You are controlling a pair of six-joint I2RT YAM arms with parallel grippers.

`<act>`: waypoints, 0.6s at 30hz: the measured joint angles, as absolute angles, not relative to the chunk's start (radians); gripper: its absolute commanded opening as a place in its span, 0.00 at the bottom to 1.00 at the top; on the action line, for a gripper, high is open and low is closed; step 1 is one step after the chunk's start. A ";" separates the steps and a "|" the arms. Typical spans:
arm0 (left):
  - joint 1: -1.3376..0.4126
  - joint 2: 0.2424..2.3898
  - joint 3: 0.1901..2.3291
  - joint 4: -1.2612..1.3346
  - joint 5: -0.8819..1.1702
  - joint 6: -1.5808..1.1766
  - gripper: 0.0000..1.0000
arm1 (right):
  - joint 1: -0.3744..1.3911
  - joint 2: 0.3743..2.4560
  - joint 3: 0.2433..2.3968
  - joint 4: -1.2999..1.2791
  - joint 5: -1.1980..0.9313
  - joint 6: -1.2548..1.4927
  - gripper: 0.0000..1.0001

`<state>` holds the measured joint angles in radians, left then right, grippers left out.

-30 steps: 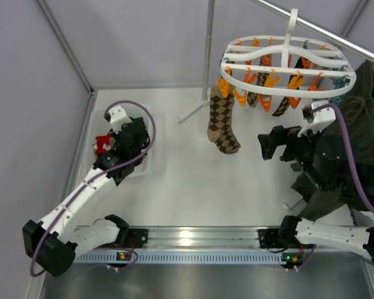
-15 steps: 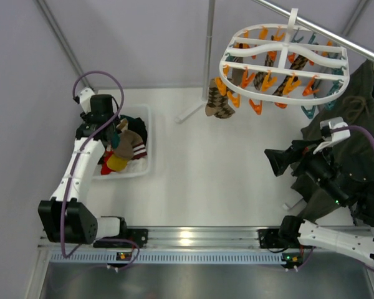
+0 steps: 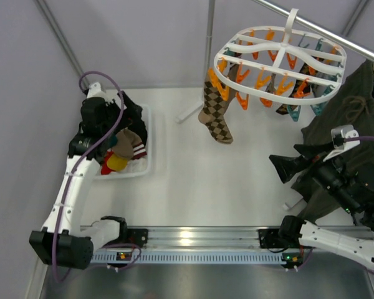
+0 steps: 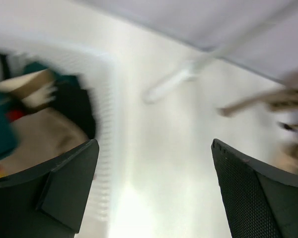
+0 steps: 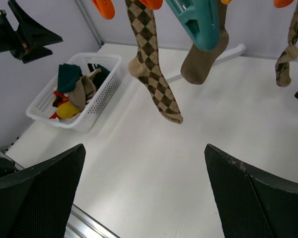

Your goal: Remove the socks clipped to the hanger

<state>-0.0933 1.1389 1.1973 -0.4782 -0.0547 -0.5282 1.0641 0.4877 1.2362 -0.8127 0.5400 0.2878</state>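
Note:
The white oval hanger (image 3: 280, 59) hangs from the metal rail, with orange and teal clips (image 5: 196, 22). A brown argyle sock (image 3: 215, 115) (image 5: 154, 74) dangles from its left side. A plain brown sock (image 5: 201, 62) and another argyle one (image 5: 288, 44) hang beside it. My left gripper (image 3: 129, 112) (image 4: 154, 188) is open over the white basket (image 3: 151, 163), nothing between its fingers. Its wrist view is motion-blurred. My right gripper (image 3: 279, 167) (image 5: 146, 188) is open, low and to the right of the hanger, apart from the socks.
The basket (image 5: 102, 91) holds several loose socks in teal, tan, yellow and red. A dark green garment (image 3: 349, 118) hangs at the right behind my right arm. A white stand pole (image 3: 207, 56) rises at the back centre. Grey walls close in on the left.
My left gripper has gone from shut to open above the basket and shifted toward the back. The hanger has swung left. My right gripper has drawn back toward the near right.

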 measured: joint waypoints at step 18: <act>-0.449 1.200 0.995 0.355 0.608 -0.369 0.98 | 1.064 0.399 1.189 -0.770 0.358 0.287 1.00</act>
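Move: The open left hand is above the basket's right side. Its next thing is the brown diamond-patterned sock on the hanger, about 33 cm to its right, 4 cm ahead and 8 cm above. The hanger's middle is some 17 cm right of that sock and 4 cm farther out. The basket's middle lies roughly 9 cm left, level and 25 cm down; the stand foot is 20 cm right and 14 cm ahead. From the right hand the same sock is about 22 cm left and 19 cm ahead. Sweeping fast to its right, about 22 cm, the left hand leaves the basket for the diamond-patterned sock, backing off some 6 cm. It rises roughly 10 cm at first, then sinks a little, while the wrist turns clockwise some 60 degrees and tips the fingers up from pointing down. They stay wide open and touch nothing. The open right hand eases back about 3 cm, turning slightly counter-clockwise. ##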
